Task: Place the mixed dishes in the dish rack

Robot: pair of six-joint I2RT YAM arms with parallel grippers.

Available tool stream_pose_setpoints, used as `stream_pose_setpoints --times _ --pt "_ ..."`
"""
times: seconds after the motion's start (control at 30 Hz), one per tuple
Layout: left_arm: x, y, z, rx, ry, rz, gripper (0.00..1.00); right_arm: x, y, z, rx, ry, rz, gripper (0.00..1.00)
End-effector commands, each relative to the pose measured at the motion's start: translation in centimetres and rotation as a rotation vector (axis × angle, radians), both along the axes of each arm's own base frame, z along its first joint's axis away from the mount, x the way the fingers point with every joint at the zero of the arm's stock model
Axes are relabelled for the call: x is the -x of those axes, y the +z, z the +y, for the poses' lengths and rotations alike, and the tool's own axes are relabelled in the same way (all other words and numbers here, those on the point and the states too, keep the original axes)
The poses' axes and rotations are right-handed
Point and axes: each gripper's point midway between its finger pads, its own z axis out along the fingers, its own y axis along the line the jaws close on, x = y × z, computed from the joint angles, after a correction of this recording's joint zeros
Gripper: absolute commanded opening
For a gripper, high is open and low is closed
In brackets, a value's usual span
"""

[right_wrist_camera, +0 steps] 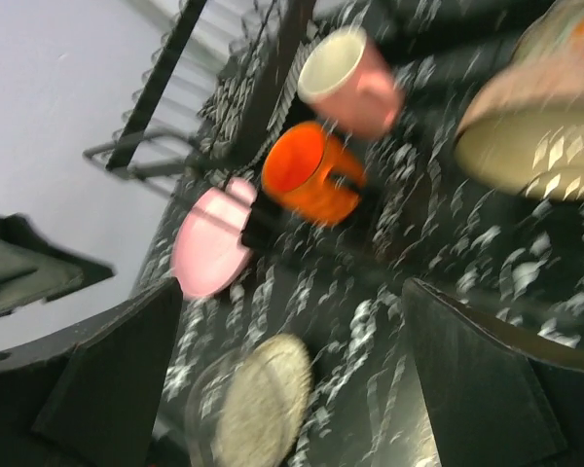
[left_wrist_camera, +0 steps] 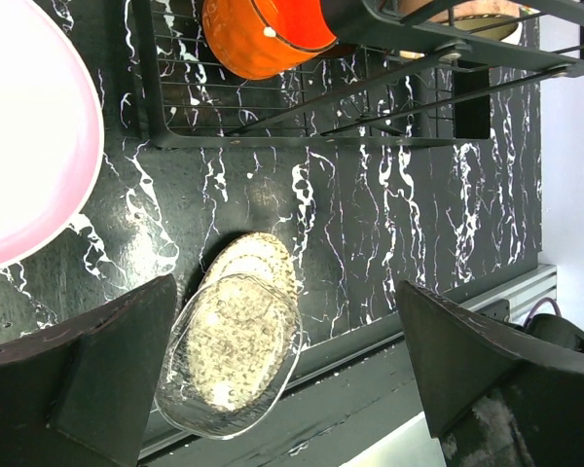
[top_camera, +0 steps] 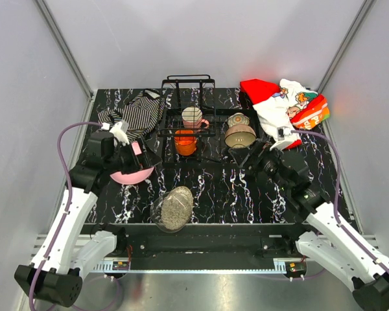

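The black wire dish rack (top_camera: 188, 97) stands at the back middle, holding the cream-pink mug (top_camera: 193, 117) and the orange cup (top_camera: 185, 142). In its right part sit the brownish bowl (top_camera: 240, 136) and the small floral cup (top_camera: 237, 120). The pink plate (top_camera: 133, 173) lies left of the rack, with my left gripper (top_camera: 139, 159) open just over its far edge. The tan-gold plate (top_camera: 175, 207) lies at the table's near edge. My right gripper (top_camera: 246, 155) hangs open near the bowl, holding nothing. The left wrist view shows the pink plate (left_wrist_camera: 29, 146), tan-gold plate (left_wrist_camera: 236, 341) and orange cup (left_wrist_camera: 263, 34).
A striped black-white cloth (top_camera: 133, 113) lies at the back left beside the rack. A red-white printed cloth (top_camera: 285, 103) is bunched at the back right. Grey walls close in the table on three sides. The right wrist view is blurred.
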Motion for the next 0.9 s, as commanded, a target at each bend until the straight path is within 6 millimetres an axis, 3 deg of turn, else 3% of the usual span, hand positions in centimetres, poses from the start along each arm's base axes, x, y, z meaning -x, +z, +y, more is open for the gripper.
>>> stream_pose_setpoints --times 0.0,0.03,0.13,0.2,0.23,0.27,0.3,0.4,0.5,0.57,0.7,0.73,0.87 --pt "0.0 1.4 0.1 0.020 0.018 -0.043 0.99 3.0 -0.4 2.0 -0.236 0.110 0.131 1.00" --pt "0.1 1.4 0.1 0.024 0.021 -0.043 0.99 3.1 -1.4 1.6 -0.240 0.090 0.142 1.00" --pt "0.3 1.5 0.2 0.028 0.026 -0.047 0.99 3.3 -1.6 0.6 -0.237 0.045 0.145 1.00" --pt "0.3 1.4 0.2 0.026 0.024 -0.046 0.99 3.2 -3.1 0.3 -0.192 0.015 0.226 1.00" --pt "0.4 1.4 0.2 0.025 0.025 -0.044 0.99 3.2 -2.3 0.4 -0.183 0.020 0.234 1.00" --pt "0.4 1.3 0.3 0.023 0.026 -0.041 0.99 3.0 -4.1 0.7 -0.133 0.019 0.308 1.00" --pt "0.4 1.2 0.3 0.024 0.027 -0.039 0.99 3.1 -3.6 1.2 -0.133 0.043 0.320 1.00" --pt "0.5 1.0 0.3 0.026 0.033 -0.034 0.99 3.1 -4.9 2.4 -0.107 0.067 0.399 1.00" --pt "0.6 0.8 0.4 0.026 0.035 -0.034 0.99 3.8 -6.7 3.4 -0.004 0.068 0.453 1.00" --pt "0.6 0.7 0.4 0.023 0.037 -0.032 0.99 4.0 -9.2 3.4 0.094 0.027 0.508 1.00" --pt "0.4 0.5 0.4 0.020 0.037 -0.028 0.99 6.4 -11.9 6.2 0.205 0.065 0.544 1.00" --pt "0.4 0.5 0.4 0.021 0.037 -0.028 0.99 8.3 -12.8 7.8 0.238 0.114 0.558 1.00" --pt "0.3 0.4 0.3 0.020 0.034 -0.029 0.99 11.0 -14.5 11.2 0.286 0.174 0.574 1.00"
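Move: The right hand hangs open above the front of the dish rack. The glass bowl lies about 25 cm to its left, 15 cm nearer the base and 24 cm below, overlapping the speckled plate, which is some 3 cm farther right and 2 cm farther out than the bowl. In the rack, the beige bowl stands roughly 10 cm ahead of the hand and 1 cm left, the orange mug 10 cm ahead and 21 cm left. From the left hand, the glass bowl is about 12 cm back, 7 cm right and 20 cm down. Down, back and to its left, the right hand leaves the rack for the glass bowl: it eases back and down at first, nearly pauses, then speeds up, sinking about 15 cm in all while drawing back 10 and going left 9. The wrist tips the fingers some 35 degrees downward on the way. They stay wide open and touch nothing yet. ##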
